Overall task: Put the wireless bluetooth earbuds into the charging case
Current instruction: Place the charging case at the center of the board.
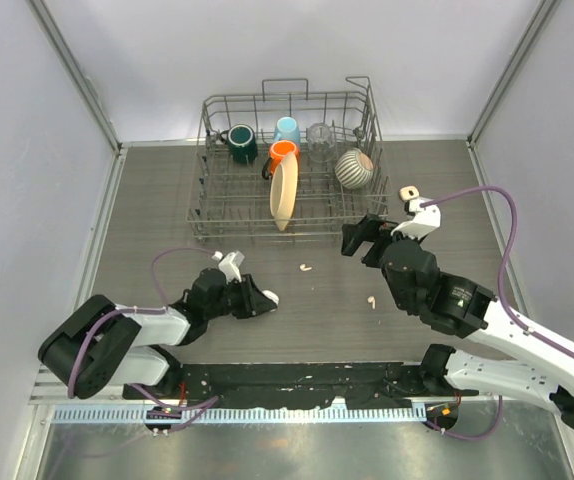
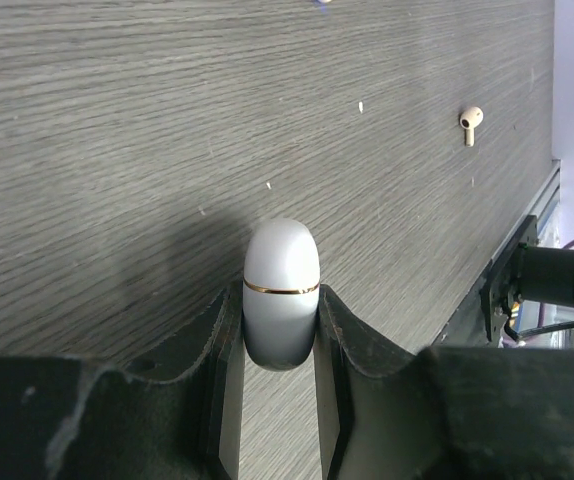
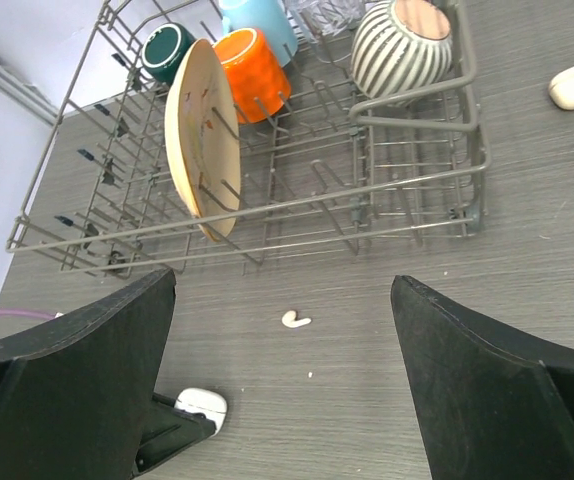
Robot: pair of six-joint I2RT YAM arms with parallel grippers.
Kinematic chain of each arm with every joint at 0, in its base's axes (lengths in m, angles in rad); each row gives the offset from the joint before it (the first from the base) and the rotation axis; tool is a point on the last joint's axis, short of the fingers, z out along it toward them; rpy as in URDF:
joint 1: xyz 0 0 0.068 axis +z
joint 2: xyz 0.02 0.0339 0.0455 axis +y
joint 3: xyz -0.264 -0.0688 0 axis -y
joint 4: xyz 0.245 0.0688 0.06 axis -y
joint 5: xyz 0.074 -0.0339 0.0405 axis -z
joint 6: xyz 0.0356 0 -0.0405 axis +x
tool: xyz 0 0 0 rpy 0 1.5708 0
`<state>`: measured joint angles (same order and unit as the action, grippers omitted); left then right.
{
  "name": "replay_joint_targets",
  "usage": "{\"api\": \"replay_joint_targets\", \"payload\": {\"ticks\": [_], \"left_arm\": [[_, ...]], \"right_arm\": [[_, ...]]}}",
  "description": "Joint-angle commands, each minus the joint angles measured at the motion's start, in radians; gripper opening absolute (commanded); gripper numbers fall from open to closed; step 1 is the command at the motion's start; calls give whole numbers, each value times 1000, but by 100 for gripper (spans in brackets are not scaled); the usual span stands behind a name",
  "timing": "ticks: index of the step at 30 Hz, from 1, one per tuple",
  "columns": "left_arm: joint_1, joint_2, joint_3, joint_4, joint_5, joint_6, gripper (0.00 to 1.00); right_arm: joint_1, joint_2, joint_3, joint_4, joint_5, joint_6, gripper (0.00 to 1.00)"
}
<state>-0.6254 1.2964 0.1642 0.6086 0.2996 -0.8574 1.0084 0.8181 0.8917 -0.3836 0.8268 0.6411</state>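
The white charging case (image 2: 281,290) lies low over the table with its lid closed along a thin gold seam. My left gripper (image 2: 280,335) is shut on its sides. From above, the case (image 1: 269,297) sticks out of the left gripper (image 1: 259,300) at the table's near left. One earbud (image 1: 305,267) lies in front of the rack and another earbud (image 1: 371,301) lies to its right. My right gripper (image 1: 355,238) hangs open and empty above the table. In its wrist view the earbud (image 3: 294,320) lies below the wide-open right gripper (image 3: 282,283), and the case (image 3: 202,405) shows at the lower left.
A wire dish rack (image 1: 207,215) at the back holds mugs, a striped bowl and an upright plate (image 1: 283,195). A beige twin case (image 1: 407,192) lies right of the rack. An earbud (image 2: 470,122) lies near the table's front edge in the left wrist view.
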Motion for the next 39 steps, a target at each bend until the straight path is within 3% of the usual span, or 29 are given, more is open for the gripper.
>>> {"api": "replay_joint_targets", "payload": {"ticks": [1,5,13,18,22,29,39], "left_arm": [[3,40,40,69,61,-8,24],[3,31,46,31,52,9,30],[3,-129,92,-271,-51,110,38],[3,-235,95,-423,-140,138,48],[3,-321,107,-530,-191,153,50],[3,-548,127,-742,-290,167,56],[3,-877,204,-882,-318,196,65]], "right_arm": [[-17,-22,24,-3,63,26,95],[-28,-37,23,-35,86,31,95],[-39,-91,13,-74,124,38,95],[-39,-116,10,-86,124,43,95],[-39,-122,26,-116,136,43,95],[-39,-157,30,-199,146,81,95],[-40,-195,35,-340,244,192,95]]}}
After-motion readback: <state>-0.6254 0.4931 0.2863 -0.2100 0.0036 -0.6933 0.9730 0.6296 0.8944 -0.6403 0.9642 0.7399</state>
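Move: The charging case is still pinched in my left fingers, its middle only about 1 cm ahead and 1 cm right of the hand point, down at the board. The nearer earbud lies some 8 cm ahead and 9 cm to the right, the farther one roughly 24 cm to the right and level with it, both about 2 cm lower. From my empty right hand the case is about 21 cm left, 4 cm back and 26 cm below. I keep my left hand almost still at the board for a moment, then open its fingers and let go of the charging case. The hand backs off leftward about 7 cm, then climbs more and more steeply to some 8 cm up, fingertips tilting up and the wrist swinging a little counter-clockwise. My right hand, open and empty, draws about 8 cm right, away from the case. ##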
